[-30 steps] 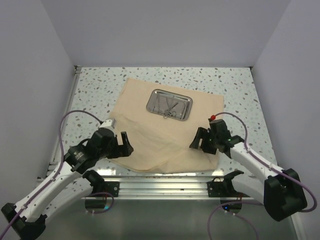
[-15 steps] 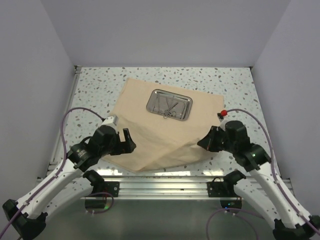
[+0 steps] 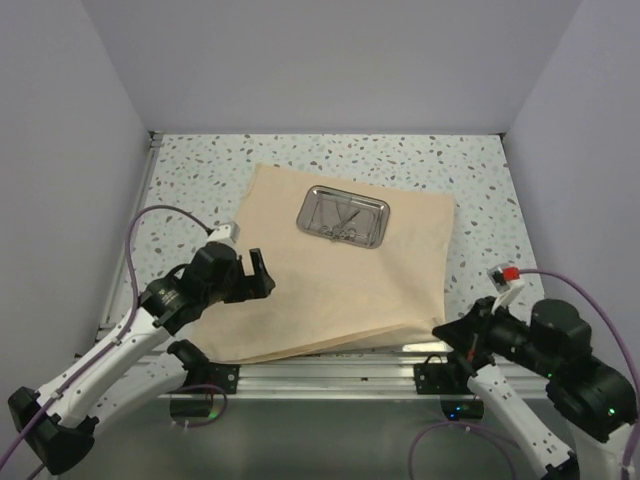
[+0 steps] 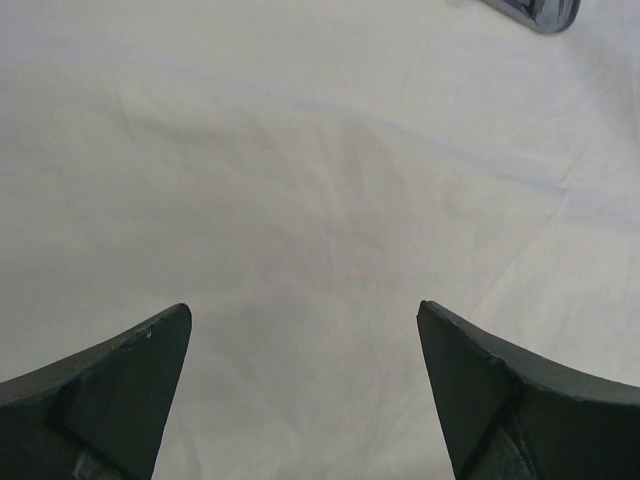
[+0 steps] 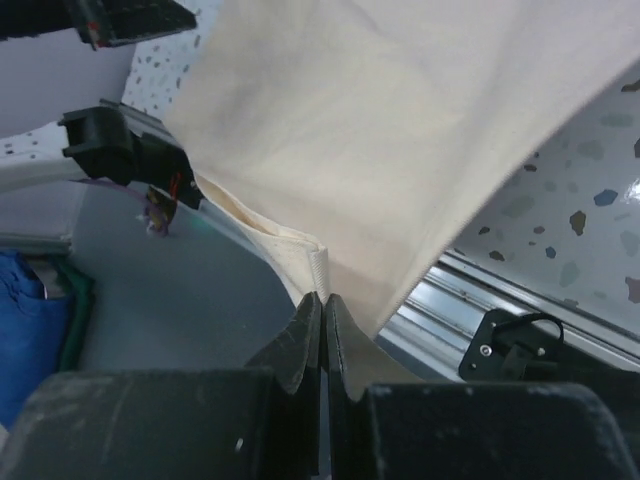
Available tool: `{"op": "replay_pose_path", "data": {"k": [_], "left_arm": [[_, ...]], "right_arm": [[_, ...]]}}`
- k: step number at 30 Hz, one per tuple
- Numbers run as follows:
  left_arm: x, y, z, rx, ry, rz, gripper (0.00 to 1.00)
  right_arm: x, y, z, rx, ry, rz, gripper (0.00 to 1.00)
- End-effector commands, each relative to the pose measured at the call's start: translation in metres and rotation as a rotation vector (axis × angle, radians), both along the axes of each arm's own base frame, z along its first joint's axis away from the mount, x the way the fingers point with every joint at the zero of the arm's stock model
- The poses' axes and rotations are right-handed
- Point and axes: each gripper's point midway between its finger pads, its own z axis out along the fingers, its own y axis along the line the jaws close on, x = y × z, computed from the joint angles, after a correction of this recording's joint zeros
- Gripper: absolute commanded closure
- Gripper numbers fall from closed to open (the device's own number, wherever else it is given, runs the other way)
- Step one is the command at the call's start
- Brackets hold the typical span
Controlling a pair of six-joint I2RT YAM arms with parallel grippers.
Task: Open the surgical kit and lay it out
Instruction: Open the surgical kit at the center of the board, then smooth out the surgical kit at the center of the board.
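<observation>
The beige cloth wrap (image 3: 330, 290) lies spread on the table, its near right corner drawn off the front edge. On it stands the steel tray (image 3: 345, 216) holding thin silver instruments (image 3: 336, 222). My right gripper (image 3: 447, 328) is shut on the cloth's hemmed corner (image 5: 318, 268), which rises from between the closed jaws of the right gripper (image 5: 322, 297). My left gripper (image 3: 258, 272) hovers open over the cloth's left part. In the left wrist view the left gripper (image 4: 305, 315) has bare cloth (image 4: 320, 180) between its fingers and a tray corner (image 4: 535, 10) at the top right.
An aluminium rail (image 3: 320, 365) runs along the table's near edge, under the pulled cloth (image 5: 400, 130) and beside a black bracket (image 5: 510, 345). Speckled tabletop (image 3: 190, 180) shows around the cloth. Grey walls close in the left, back and right.
My right gripper shut on the cloth's near right corner and pulled back toward the near right, dragging the cloth and tray along. The left gripper moved slightly further over the cloth.
</observation>
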Motion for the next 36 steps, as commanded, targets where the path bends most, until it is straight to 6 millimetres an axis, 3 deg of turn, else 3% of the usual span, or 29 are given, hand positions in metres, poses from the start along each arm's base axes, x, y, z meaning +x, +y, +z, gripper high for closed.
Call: {"op": "replay_pose_path", "data": {"k": [1,3,4,5,6,11,14,15,17,18,19,21,22,23,24,25,26,27,29,30,32,33,34,35,36], "left_arm": [[0.018,-0.009,0.031,-0.042,-0.092,0.009,0.0],[0.022,-0.01,0.038,-0.042,-0.107,0.015,0.0],[0.023,-0.01,0.039,-0.034,-0.105,0.015,0.0],[0.025,-0.01,0.044,-0.036,-0.114,0.019,0.0],[0.027,-0.01,0.047,-0.032,-0.121,0.023,0.0],[0.042,-0.006,0.046,0.036,-0.132,0.049,0.0],[0.056,-0.01,0.037,0.08,-0.136,0.054,0.0],[0.065,-0.013,0.033,0.098,-0.144,0.055,0.0],[0.079,-0.011,0.034,0.137,-0.177,0.087,0.0],[0.09,-0.012,0.03,0.169,-0.183,0.095,0.0],[0.098,-0.011,0.033,0.187,-0.2,0.109,0.0],[0.126,-0.003,0.036,0.247,-0.235,0.148,0.0],[0.137,0.002,0.037,0.258,-0.24,0.16,0.0],[0.148,0.0,0.042,0.227,-0.243,0.145,0.0],[0.172,0.019,0.038,0.231,-0.248,0.185,0.0],[0.183,0.026,0.037,0.215,-0.25,0.191,0.0],[0.193,0.028,0.036,0.181,-0.248,0.176,0.0],[0.212,0.047,0.027,0.173,-0.241,0.219,0.0],[0.229,0.051,0.018,0.113,-0.222,0.201,0.0],[0.243,0.059,0.002,0.102,-0.198,0.211,0.01],[0.257,0.052,-0.009,0.065,-0.194,0.17,0.01],[0.268,0.051,-0.028,0.064,-0.171,0.159,0.01],[0.273,0.049,-0.038,0.057,-0.156,0.147,0.01],[0.281,0.043,-0.038,0.034,-0.158,0.125,0.01],[0.288,0.04,-0.059,0.026,-0.125,0.108,0.02]], "right_arm": [[-0.053,-0.021,0.023,0.013,-0.017,0.035,1.0],[-0.054,-0.029,0.04,0.033,-0.069,-0.019,0.95],[-0.051,-0.039,0.051,0.027,-0.114,-0.08,0.66],[-0.05,-0.044,0.054,0.023,-0.128,-0.107,0.22],[-0.048,-0.049,0.054,0.02,-0.135,-0.148,0.02],[-0.025,-0.072,0.034,-0.053,-0.147,-0.317,0.02],[-0.011,-0.071,0.027,-0.044,-0.151,-0.361,0.01],[-0.002,-0.068,0.032,-0.02,-0.165,-0.38,0.02],[0.017,-0.064,0.022,-0.034,-0.136,-0.415,0.02],[0.035,-0.056,0.027,-0.013,-0.141,-0.43,0.01],[0.049,-0.049,0.008,-0.044,-0.09,-0.439,0.02],[0.08,-0.04,-0.001,-0.055,-0.07,-0.477,0.02],[0.097,-0.036,-0.026,-0.12,0.004,-0.5,0.02],[0.109,-0.034,-0.034,-0.144,0.023,-0.519,0.02],[0.128,-0.036,-0.033,-0.145,0.004,-0.59,0.01],[0.142,-0.035,-0.049,-0.197,0.048,-0.616,0.02],[0.152,-0.035,-0.051,-0.206,0.042,-0.638,0.01],[0.165,-0.036,-0.049,-0.205,0.02,-0.679,0.02],[0.186,-0.055,-0.054,-0.299,0.002,-0.805,0.02],[0.194,-0.061,-0.053,-0.312,-0.008,-0.845,0.02],[0.21,-0.079,-0.06,-0.343,0.03,-0.918,0.02],[0.222,-0.085,-0.061,-0.329,0.03,-0.923,0.03],[0.228,-0.11,-0.069,-0.308,0.081,-0.998,0.04],[0.235,-0.108,-0.078,-0.261,0.128,-0.964,0.04],[0.246,-0.114,-0.09,-0.258,0.162,-0.958,0.07]]}}
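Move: The right hand still pinches the cloth's near right corner, held about 22 cm above the table; the cloth's far right corner lies some 40 cm ahead and 17 cm to this hand's right, the instrument tray about 34 cm ahead and 13 cm left. The empty left hand is about 12 cm up: the cloth's far left corner is roughly 35 cm ahead and 5 cm left, the tray 21 cm ahead and 19 cm right. Upward about 10 cm and slightly back, the right hand opens and lets go of the cloth's near corner, then swings forward, down and right, turning some 50 degrees clockwise towards the cloth's far right corner. The left hand, staying open, travels about 25 cm forward and somewhat left, ending lower above the cloth's left edge. ##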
